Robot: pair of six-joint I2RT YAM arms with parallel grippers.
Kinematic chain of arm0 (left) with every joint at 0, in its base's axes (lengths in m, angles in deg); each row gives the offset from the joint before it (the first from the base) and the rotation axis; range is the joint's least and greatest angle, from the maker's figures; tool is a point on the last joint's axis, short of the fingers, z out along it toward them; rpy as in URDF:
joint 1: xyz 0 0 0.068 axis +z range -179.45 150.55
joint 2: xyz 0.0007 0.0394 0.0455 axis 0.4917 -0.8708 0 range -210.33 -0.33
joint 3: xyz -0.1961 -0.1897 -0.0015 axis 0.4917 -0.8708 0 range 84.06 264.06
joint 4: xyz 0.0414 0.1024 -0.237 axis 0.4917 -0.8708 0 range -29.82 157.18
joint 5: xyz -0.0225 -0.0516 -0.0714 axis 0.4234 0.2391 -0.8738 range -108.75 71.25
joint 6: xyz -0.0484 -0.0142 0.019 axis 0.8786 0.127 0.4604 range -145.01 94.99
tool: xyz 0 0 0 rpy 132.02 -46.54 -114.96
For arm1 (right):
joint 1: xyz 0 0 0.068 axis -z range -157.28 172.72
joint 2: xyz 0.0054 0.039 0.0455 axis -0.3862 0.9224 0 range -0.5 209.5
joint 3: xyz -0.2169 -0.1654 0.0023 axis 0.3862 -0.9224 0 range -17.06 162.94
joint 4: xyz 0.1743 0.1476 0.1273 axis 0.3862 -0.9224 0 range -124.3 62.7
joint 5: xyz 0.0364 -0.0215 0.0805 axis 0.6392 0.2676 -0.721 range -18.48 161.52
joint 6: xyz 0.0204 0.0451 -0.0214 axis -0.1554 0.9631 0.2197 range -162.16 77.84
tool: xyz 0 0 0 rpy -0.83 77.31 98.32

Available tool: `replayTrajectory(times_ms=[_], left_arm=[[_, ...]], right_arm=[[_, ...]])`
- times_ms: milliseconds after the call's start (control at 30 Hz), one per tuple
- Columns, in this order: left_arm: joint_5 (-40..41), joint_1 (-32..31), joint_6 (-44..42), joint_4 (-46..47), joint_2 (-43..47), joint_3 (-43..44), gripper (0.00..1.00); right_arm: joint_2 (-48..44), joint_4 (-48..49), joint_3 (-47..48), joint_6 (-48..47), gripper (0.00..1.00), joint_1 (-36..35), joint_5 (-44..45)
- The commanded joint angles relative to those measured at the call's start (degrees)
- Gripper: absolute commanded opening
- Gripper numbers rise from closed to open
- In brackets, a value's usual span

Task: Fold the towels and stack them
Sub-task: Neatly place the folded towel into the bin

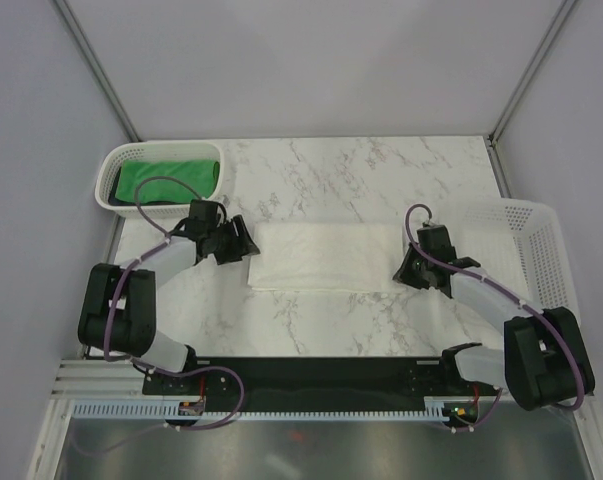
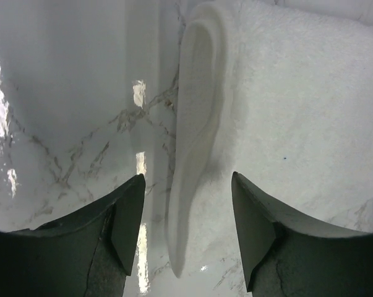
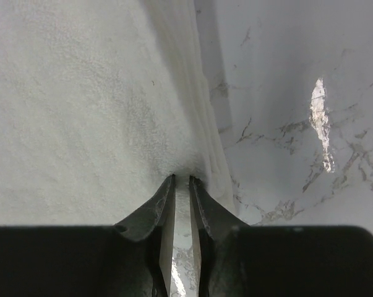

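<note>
A white fluffy towel [image 1: 326, 258] lies folded flat on the marble table [image 1: 381, 180]. My left gripper [image 1: 249, 245] stands open at its left end. The rounded fold of the white towel [image 2: 195, 93] runs between the fingers [image 2: 127, 216] without touching them. My right gripper [image 1: 406, 270] is at the right end, its jaws almost together at the rim of the white towel [image 3: 81, 93]. A green towel [image 1: 166, 178] lies in the back-left basket, with a dark navy strip [image 1: 214, 180] showing at its left side.
The white mesh basket [image 1: 111, 175] with the green towel stands at the back left corner. A second white mesh basket [image 1: 541, 240] stands along the right edge, close behind my right arm. Grey walls close in the table at the back and sides.
</note>
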Motion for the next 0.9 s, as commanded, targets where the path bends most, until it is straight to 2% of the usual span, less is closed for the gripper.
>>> replayTrajectory(times_ms=[0, 100, 167, 333, 400, 533, 567, 600, 667, 700, 733, 767, 867], left_arm=[[-8.10, 1.23, -7.98, -0.05, -5.30, 4.47, 0.66], [-15.05, 1.49, -8.70, 1.36, -10.41, 5.27, 0.65], [-15.34, 1.49, -8.00, 1.80, -11.38, 4.66, 0.65], [-14.63, 1.06, -5.01, 4.35, -9.01, 0.52, 0.65], [-16.65, 0.35, -4.13, 4.43, -9.53, 0.52, 0.64], [-13.77, -1.93, -3.34, 4.17, -11.38, 0.35, 0.59], [-12.89, -2.46, -2.99, 4.00, -11.64, 0.61, 0.56], [-12.01, -2.72, -2.72, 3.82, -12.17, 1.22, 0.43], [-12.17, -3.34, -2.19, 3.38, -13.14, 2.45, 0.26], [-12.52, -3.60, -1.67, 2.25, -13.31, 4.37, 0.15], [-12.44, -3.87, -1.58, 1.54, -13.32, 5.52, 0.08], [-11.92, -4.39, -1.49, 0.40, -13.23, 6.93, 0.04], [-7.62, -4.83, -2.01, -6.10, -13.66, 14.74, 0.02]], right_arm=[[-1.89, -1.94, 1.40, -1.64, 0.23, 0.25, 3.10], [-3.64, -2.11, 3.33, -2.34, 0.27, 0.25, 0.56], [-4.79, -2.20, 4.47, -2.61, 0.32, 0.25, -0.59], [-9.09, -4.66, 10.01, -3.40, 0.52, 0.25, -2.18], [-10.94, -4.84, 11.16, -3.14, 0.56, 0.34, -2.44], [-12.09, -5.01, 12.74, -2.96, 0.59, 0.25, -3.93], [-12.18, -5.10, 13.18, -2.96, 0.60, 0.25, -4.55], [-12.35, -5.71, 14.05, -3.05, 0.60, 0.34, -4.73], [-12.71, -6.59, 15.11, -3.31, 0.61, 0.34, -4.82], [-13.32, -7.12, 15.98, -3.31, 0.61, 0.34, -5.08], [-13.58, -7.21, 16.34, -3.31, 0.61, 0.25, -5.34], [-13.76, -7.21, 17.04, -3.05, 0.61, 0.25, -5.78], [-14.11, -7.38, 18.27, -2.53, 0.62, 0.25, -7.01]])
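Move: The left hand, open, hovers beside the white towel's left edge; the towel's middle lies about 17 cm to its right, 3 cm nearer the base and 3 cm below. The laundry bin with the green towel stands some 16 cm ahead and 20 cm to its left. For the right hand, low at the near right corner, the towel's middle is about 15 cm left and 4 cm ahead; the empty bin's middle is roughly 25 cm right and 3 cm ahead. Rightwards by about 6 cm and some 2 cm down, the left hand works its open fingers around the white towel's left edge, turning about 10 degrees clockwise, then shuts them and pinches the folded layers. Meanwhile the right hand comes off the near right corner, rising about 15 cm and drifting 4 cm forward as its fingers open wide and tip up some 20 degrees. ##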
